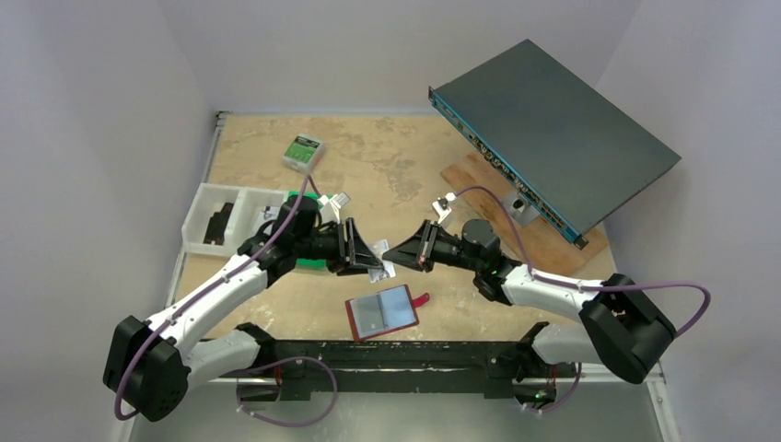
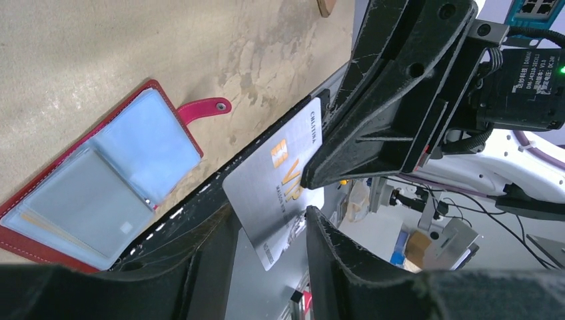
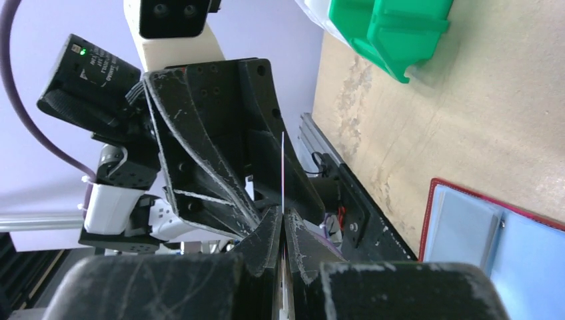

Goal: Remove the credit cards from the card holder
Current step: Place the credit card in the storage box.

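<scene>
The red card holder (image 1: 382, 311) lies open on the table near the front edge, its pale blue pockets up and its snap tab to the right; it also shows in the left wrist view (image 2: 100, 187) and the right wrist view (image 3: 493, 227). Above it, my right gripper (image 3: 282, 227) is shut on a silver credit card (image 2: 280, 180) marked VIP, seen edge-on (image 3: 283, 173) from that wrist. My left gripper (image 2: 266, 260) faces it, jaws open on either side of the card's free end, with a gap showing. The two grippers meet tip to tip (image 1: 382, 261).
A green bin (image 3: 393, 33) and a white divided tray (image 1: 198, 230) sit at the left, behind my left arm. A small green-and-white box (image 1: 302, 150) lies farther back. A dark flat network unit (image 1: 553, 147) leans on a wooden board (image 1: 479, 180) at the right.
</scene>
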Controlling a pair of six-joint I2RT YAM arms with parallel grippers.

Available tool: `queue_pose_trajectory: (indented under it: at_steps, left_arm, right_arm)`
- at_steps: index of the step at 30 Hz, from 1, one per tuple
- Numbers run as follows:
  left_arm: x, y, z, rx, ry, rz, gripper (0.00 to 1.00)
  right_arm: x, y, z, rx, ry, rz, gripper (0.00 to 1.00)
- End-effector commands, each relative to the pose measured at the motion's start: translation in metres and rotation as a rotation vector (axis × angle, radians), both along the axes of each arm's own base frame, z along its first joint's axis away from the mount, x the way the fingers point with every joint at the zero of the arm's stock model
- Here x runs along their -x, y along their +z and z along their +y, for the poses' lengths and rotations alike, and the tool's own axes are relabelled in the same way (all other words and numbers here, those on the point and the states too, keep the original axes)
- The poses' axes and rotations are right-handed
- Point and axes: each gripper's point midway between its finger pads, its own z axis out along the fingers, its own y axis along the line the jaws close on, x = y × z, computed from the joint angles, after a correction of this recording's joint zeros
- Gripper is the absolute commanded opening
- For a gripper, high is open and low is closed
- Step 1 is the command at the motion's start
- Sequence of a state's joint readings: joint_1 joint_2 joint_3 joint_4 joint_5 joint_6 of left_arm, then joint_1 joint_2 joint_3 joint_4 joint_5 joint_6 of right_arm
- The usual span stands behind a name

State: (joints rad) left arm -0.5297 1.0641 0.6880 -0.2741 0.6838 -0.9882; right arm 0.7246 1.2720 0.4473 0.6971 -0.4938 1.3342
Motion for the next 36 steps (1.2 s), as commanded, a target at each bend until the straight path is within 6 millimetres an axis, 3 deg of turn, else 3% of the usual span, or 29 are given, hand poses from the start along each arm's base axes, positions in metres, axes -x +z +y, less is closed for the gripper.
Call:
queue_pose_trajectory:
  at_steps: [1,6,10,11,17,19,21,29,32,36]
  left_arm:
    - [-0.004,0.006,-0.003,0.043,-0.003,-0.013,0.40]
    - [-0.007,0.008,-0.004,0.064,0.006,-0.013,0.28]
    - [-0.009,0.011,-0.006,0.075,0.009,-0.015,0.00]
    - [-0.009,0.011,-0.006,0.072,0.011,-0.018,0.00]
    - [-0.014,0.001,0.020,-0.130,0.056,-0.074,0.00]
    - [-0.019,-0.003,0.040,-0.263,0.102,-0.098,0.00]
    - [-0.022,-0.008,0.074,-0.461,0.160,-0.105,0.00]
    - [-0.064,0.032,0.221,-1.221,0.475,-0.197,0.00]
    - [-0.079,0.039,0.251,-1.384,0.530,-0.166,0.00]
    - [-0.101,0.035,0.273,-1.541,0.534,-0.118,0.00]
  right_arm:
    - [0.003,0.025,0.003,-0.075,0.021,-0.044,0.00]
    - [0.005,0.023,0.004,-0.070,0.027,-0.045,0.00]
    - [0.007,0.018,0.008,-0.046,0.040,-0.049,0.00]
    - [0.007,0.016,0.009,-0.035,0.039,-0.053,0.04]
    - [-0.002,0.008,0.002,0.113,-0.001,-0.105,0.63]
    - [-0.003,0.001,-0.003,0.185,-0.011,-0.103,0.74]
    - [-0.005,0.000,-0.009,0.234,-0.035,-0.112,0.78]
    - [-0.006,-0.002,-0.023,0.339,-0.053,-0.172,0.80]
    - [-0.005,-0.003,-0.024,0.359,-0.040,-0.182,0.80]
    - [-0.005,-0.002,-0.026,0.384,-0.023,-0.204,0.80]
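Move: The card, already out of the card holder, sits in my right fingertips, its middle about 1 cm to their left and some 2 cm to the right of my open left hand, 1 cm lower. From my left hand the storage box's middle compartment is about 17 cm ahead, 30 cm left and 13 cm below; the green compartment is about 16 cm ahead and 19 cm left. The open card holder lies 4 cm back, 1 cm right and 14 cm below. I close my left fingers on the card until they pinch it, then my right fingers open wide and let go, that hand easing a couple of centimetres right and down. With the card held, I swing my left hand about 22 cm left and 10 cm forward towards the middle compartment, slightly higher on the whole, rolling it over some 75 degrees so the fingers turn downward. ##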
